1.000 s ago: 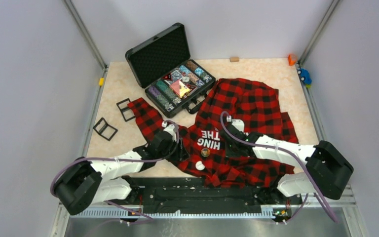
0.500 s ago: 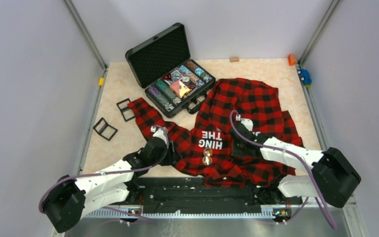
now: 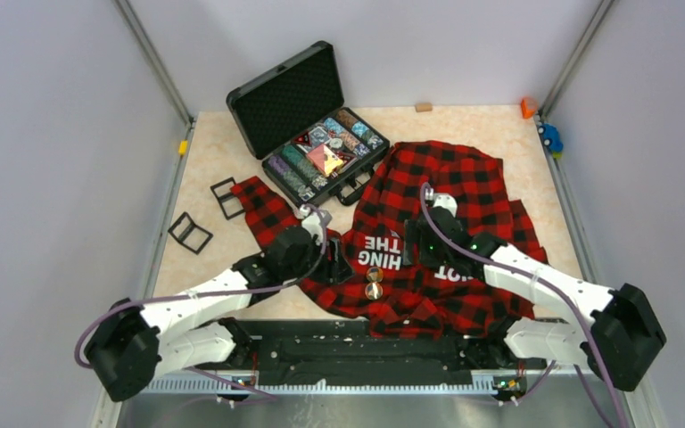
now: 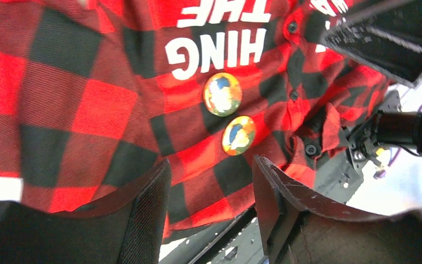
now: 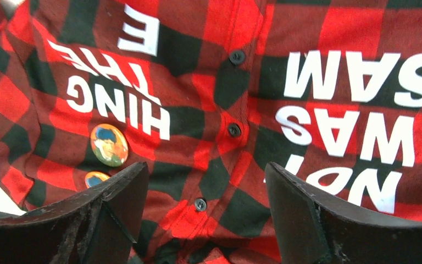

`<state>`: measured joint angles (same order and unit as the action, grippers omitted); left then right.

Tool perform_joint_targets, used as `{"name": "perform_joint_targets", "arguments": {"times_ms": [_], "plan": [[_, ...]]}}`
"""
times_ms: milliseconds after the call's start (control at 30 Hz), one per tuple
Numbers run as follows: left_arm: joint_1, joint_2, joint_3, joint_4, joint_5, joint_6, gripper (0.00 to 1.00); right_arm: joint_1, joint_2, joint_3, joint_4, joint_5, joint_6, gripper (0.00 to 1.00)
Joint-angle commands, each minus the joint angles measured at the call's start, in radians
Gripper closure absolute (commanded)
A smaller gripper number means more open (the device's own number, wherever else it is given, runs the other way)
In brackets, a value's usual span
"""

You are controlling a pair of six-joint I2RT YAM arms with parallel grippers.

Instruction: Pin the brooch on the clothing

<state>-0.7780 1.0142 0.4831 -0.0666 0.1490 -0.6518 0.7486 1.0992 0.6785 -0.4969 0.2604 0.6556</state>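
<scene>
The red-and-black checked shirt (image 3: 446,205) with white block lettering lies spread across the table, also in the left wrist view (image 4: 88,104) and the right wrist view (image 5: 318,33). Two round picture brooches sit on it just below the letters "HING": one (image 4: 222,94) above the other (image 4: 238,135); they also show in the right wrist view (image 5: 109,144) and from the top (image 3: 374,275). My left gripper (image 4: 211,187) is open and empty above the shirt's lower hem, left of the brooches. My right gripper (image 5: 206,192) is open and empty over the button placket, right of the brooches.
An open black case (image 3: 308,125) with coloured pieces stands behind the shirt's left sleeve. Two black frames (image 3: 190,233) lie at the left. A small wooden block (image 3: 424,107) and small toys (image 3: 548,135) sit at the back and right edges.
The left gripper has moved forward over the shirt's left side. The right gripper has shifted slightly left and further over the lettering. The two brooches stay on the shirt.
</scene>
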Motion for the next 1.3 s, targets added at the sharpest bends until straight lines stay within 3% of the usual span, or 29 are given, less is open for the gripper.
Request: {"name": "perform_joint_targets", "arguments": {"times_ms": [0, 300, 733, 1033, 1267], "plan": [[-0.053, 0.107, 0.023, 0.145, 0.096, 0.010, 0.40, -0.029, 0.105, 0.101, 0.120, 0.047, -0.089, 0.19], [-0.180, 0.154, -0.073, 0.285, 0.059, -0.049, 0.41, -0.123, 0.467, 0.274, 0.385, 0.008, -0.188, 0.19], [-0.216, 0.271, -0.116, 0.285, 0.050, -0.006, 0.41, -0.260, 0.832, 0.456, 0.365, -0.109, -0.116, 0.26], [-0.221, 0.320, -0.056, 0.200, -0.028, -0.005, 0.41, -0.305, 0.949, 0.608, 0.316, -0.132, -0.137, 0.26], [-0.221, 0.256, -0.007, 0.099, -0.137, -0.030, 0.39, -0.305, 0.871, 0.616, 0.292, -0.201, -0.197, 0.23]]}}
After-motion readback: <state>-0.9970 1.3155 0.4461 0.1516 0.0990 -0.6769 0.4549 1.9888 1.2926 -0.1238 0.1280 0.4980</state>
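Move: The left hand, open and about 8 cm above the cloth, has the shirt's near left edge some 7 cm back and 4 cm to its right. The near badge is about 2 cm back and 7 cm right of it, the far badge 1 cm ahead and 7 cm right. For the right hand, the shirt's far left part lies some 20 cm ahead, 5 cm left and 7 cm down, with the case handle about 8 cm left of that. Forward and slightly left, the open right hand reaches about 23 cm up the shirt to beside the case handle, sinking some 5 cm midway, then sweeping on level with its spread fingertips down on the cloth. The left hand drops about 6.5 cm while moving back and right over the shirt's near left edge, fingers staying open, then eases 2 cm forward; its wrist turns clockwise some 10 degrees. ##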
